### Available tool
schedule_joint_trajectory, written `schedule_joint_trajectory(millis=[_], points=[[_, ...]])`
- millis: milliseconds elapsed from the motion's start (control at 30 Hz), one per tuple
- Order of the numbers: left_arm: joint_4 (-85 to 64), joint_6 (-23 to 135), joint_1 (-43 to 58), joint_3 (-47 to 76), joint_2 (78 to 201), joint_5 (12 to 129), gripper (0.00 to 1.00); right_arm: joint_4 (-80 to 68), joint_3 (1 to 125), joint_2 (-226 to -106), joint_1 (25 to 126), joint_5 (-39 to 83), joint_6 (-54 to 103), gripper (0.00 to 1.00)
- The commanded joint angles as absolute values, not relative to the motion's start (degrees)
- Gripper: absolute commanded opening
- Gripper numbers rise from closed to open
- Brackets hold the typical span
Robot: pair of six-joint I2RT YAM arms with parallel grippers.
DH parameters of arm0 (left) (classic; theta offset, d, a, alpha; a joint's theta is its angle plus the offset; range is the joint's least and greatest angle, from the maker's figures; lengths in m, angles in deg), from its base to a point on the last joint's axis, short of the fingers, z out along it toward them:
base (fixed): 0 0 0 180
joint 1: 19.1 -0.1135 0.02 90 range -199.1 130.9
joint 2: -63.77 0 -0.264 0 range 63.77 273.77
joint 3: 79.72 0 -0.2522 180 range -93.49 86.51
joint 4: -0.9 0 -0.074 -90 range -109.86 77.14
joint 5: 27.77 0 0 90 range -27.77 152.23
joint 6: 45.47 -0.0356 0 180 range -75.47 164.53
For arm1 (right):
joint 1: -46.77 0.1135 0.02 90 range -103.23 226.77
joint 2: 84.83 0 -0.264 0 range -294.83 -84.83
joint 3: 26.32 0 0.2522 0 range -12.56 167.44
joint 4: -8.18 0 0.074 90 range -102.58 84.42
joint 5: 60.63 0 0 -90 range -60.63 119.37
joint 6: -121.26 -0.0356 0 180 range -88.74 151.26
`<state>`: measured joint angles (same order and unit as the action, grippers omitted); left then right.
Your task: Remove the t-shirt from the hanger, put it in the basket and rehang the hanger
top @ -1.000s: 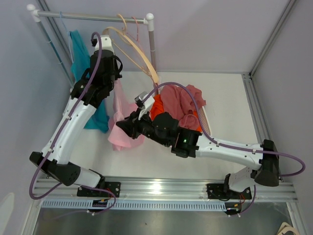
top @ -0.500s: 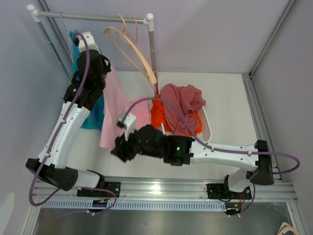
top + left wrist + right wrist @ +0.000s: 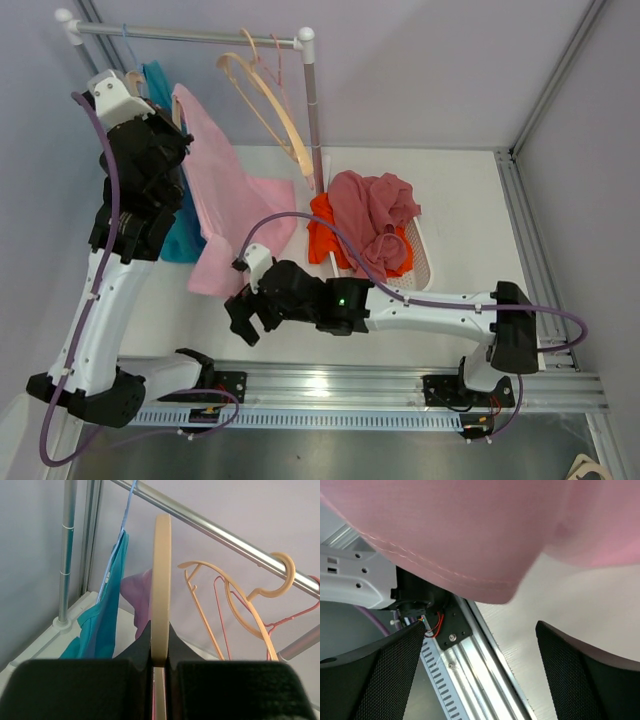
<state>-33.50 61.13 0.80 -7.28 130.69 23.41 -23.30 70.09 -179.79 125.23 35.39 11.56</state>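
The pink t-shirt [image 3: 228, 200] hangs from a cream wooden hanger [image 3: 161, 580]. My left gripper [image 3: 165, 125] is shut on that hanger's hook and holds it up at the far left, near the rack rail [image 3: 190, 36]. In the left wrist view the jaws [image 3: 160, 650] pinch the hanger edge-on. My right gripper [image 3: 240, 315] is open and empty, just below and in front of the shirt's lower hem. In the right wrist view the pink cloth [image 3: 470, 530] fills the top, apart from my fingers [image 3: 370, 675].
A teal shirt [image 3: 185, 235] hangs on the rail beside my left arm. Empty wooden and pink wire hangers [image 3: 275, 110] hang near the rack's right post. A white basket [image 3: 425, 260] holds red and orange clothes. The metal base rail [image 3: 470, 670] lies under my right gripper.
My left arm has swung the hanger and pink shirt up and to the left. My right gripper has moved away from the shirt toward the near left and now sits below its hem.
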Motion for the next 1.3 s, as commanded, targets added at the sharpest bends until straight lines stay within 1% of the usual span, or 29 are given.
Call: schedule_joint_trajectory(millis=[0,33,167,367,567,633,667,733,767,800,867,1000,1133,1167,1200,1267], points=[[-30.7,62.4,1.3,-6.9,130.2,21.3,0.01,-14.8,67.0,-174.0,126.5,44.9,12.1,0.97],[-30.6,62.1,1.3,-6.9,130.3,21.2,0.01,-12.5,63.8,-172.6,128.1,49.7,13.0,0.97],[-30.9,61.4,1.3,-7.8,131.7,20.3,0.01,-1.8,57.5,-168.2,130.9,55.7,17.3,0.96],[-32.5,62.8,1.4,-9.0,132.4,19.9,0.01,9.4,52.6,-166.8,131.4,55.5,22.8,0.96],[-34.3,64.8,1.8,-7.2,131.2,18.7,0.01,14.9,56.1,-173.0,129.0,54.5,27.2,0.92],[-33.9,65.7,1.8,-4.7,129.6,18.5,0.01,17.8,57.4,-174.6,128.1,52.3,27.8,0.89],[-33.8,66.1,1.8,-4.3,129.1,18.6,0.01,18.2,58.0,-176.6,127.5,51.9,28.2,0.83],[-33.2,66.3,1.8,-2.6,127.9,18.6,0.01,17.2,61.8,-178.7,126.2,50.7,27.9,0.56],[-32.5,66.3,1.8,-2.3,127.9,18.6,0.01,15.8,62.8,-179.4,125.9,50.7,27.5,0.30],[-31.9,65.5,1.8,-2.4,128.1,18.4,0.01,14.7,63.6,-179.9,125.9,51.0,26.9,0.00],[-30.1,64.1,1.8,-3.1,129.7,17.9,0.01,12.0,63.6,-178.8,126.5,51.0,26.4,0.00],[-29.1,63.2,-0.3,-6.3,134.5,18.6,0.01,6.9,58.9,-169.5,130.4,55.1,23.7,0.00],[-28.1,61.1,-1.7,-12.4,141.9,19.1,0.01,-1.1,52.8,-161.0,136.3,61.0,19.3,0.00],[-27.6,60.4,-1.8,-13.4,143.5,19.0,0.01,-2.3,50.0,-159.5,139.5,62.6,18.4,0.00],[-27.4,59.1,-2.0,-15.3,146.2,18.8,0.01,-3.6,48.7,-158.1,140.9,65.6,17.3,0.00],[-27.8,59.1,-2.6,-18.0,148.4,19.8,0.01,-7.8,45.9,-154.6,144.6,67.7,13.3,0.00]])
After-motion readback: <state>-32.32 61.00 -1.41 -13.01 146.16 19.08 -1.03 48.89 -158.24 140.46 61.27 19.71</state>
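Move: My open right hand goes for the lower hem of the pink t-shirt, about 6 cm ahead, 3 cm to its left and 5 cm above it. The basket with the other shirts lies roughly 22 cm ahead, 31 cm to its right and 20 cm below. From my left hand, which already holds the pink t-shirt's hanger, that hem hangs some 18 cm back, 9 cm to the right and 22 cm down; the empty wooden hanger is about 10 cm ahead, 14 cm right, roughly level. I raise my right hand about 5 cm while its wrist turns some 30 degrees, reach forward and slightly left to the pink hem, shut the fingers on it, then pull it back and right, rising a little. My left hand keeps its grip on the hanger, sinking about 4 cm and then pushing forward towards the rail as the right one pulls away. ##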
